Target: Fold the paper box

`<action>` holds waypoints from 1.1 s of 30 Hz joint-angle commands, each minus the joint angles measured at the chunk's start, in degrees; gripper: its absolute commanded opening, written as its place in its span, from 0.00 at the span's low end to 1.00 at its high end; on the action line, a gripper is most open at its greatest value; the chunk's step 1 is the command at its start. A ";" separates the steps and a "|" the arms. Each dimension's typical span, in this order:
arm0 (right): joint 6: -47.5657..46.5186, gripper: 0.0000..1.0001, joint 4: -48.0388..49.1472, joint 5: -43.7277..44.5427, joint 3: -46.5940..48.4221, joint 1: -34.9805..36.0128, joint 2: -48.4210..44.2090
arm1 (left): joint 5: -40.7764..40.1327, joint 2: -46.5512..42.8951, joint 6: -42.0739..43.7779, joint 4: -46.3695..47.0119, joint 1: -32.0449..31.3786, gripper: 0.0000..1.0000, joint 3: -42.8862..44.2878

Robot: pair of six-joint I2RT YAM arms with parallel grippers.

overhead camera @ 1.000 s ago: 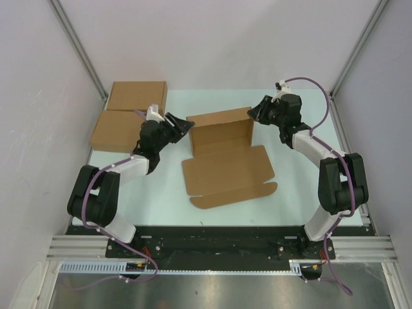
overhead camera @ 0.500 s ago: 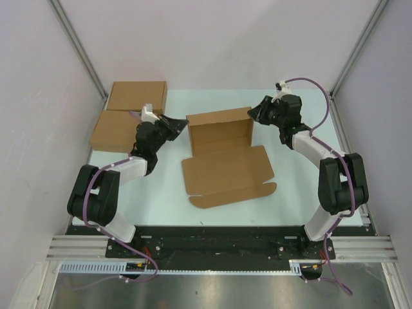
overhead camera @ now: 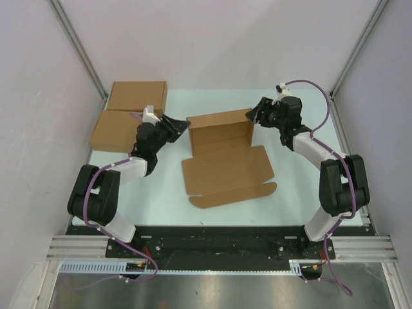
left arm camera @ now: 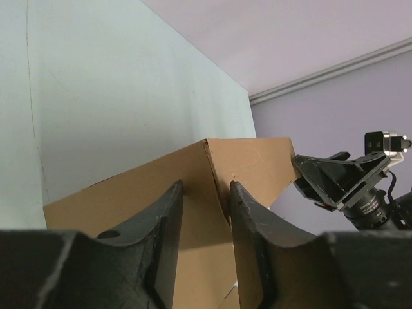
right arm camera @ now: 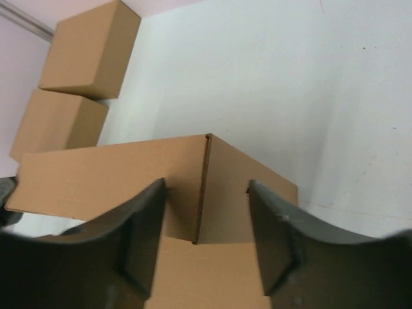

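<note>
The paper box (overhead camera: pixel 225 164) lies mid-table as a brown die-cut sheet, its back wall and two short side walls standing and its front flaps flat. My left gripper (overhead camera: pixel 182 125) is at the box's back left corner. In the left wrist view its jaws (left arm camera: pixel 206 185) stand a little apart and astride that corner edge of the box (left arm camera: pixel 116 193). My right gripper (overhead camera: pixel 253 116) is at the back right corner. In the right wrist view its jaws (right arm camera: pixel 206 185) are spread wide around the corner of the box (right arm camera: pixel 96 174), gripping nothing.
Two made-up brown boxes (overhead camera: pixel 137 95) (overhead camera: pixel 116 131) sit at the back left, just behind the left arm; the right wrist view shows them too (right arm camera: pixel 93 48) (right arm camera: pixel 55 122). Enclosure walls with metal posts close in the table on both sides and at the back.
The right gripper's jaws have spread wider around the back right corner. The left gripper drew back slightly, and its jaws narrowed. The box has kept its shape.
</note>
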 commanded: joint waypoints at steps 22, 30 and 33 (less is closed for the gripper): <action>-8.36 0.83 -5.69 23.66 -13.59 6.44 -20.13 | -1.09 -7.96 6.04 -9.38 5.23 0.59 2.06; -12.07 0.82 7.06 32.81 -22.85 11.90 -16.46 | -16.02 -22.81 12.29 -20.28 5.14 0.61 -4.44; -12.59 0.82 12.04 35.18 -23.29 12.25 -13.03 | -18.14 -26.24 12.56 -22.04 5.14 0.61 -6.81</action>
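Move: The front panel's middle lies about 16 cm back, 8 cm left and 9 cm below the right hand, with the front flap some 10 cm farther back. The raised box end, whose top corners both hands are at, is centred 11 cm left of the right hand, nearly level fore and aft. From the left hand that end is 11 cm right, and the front panel 13 cm back, 14 right; the nearer carton is 24 cm left, roughly level fore and aft. The hands open off the corners, left 8 cm leftward, right arcing 9 cm back, down towards the front panel. ##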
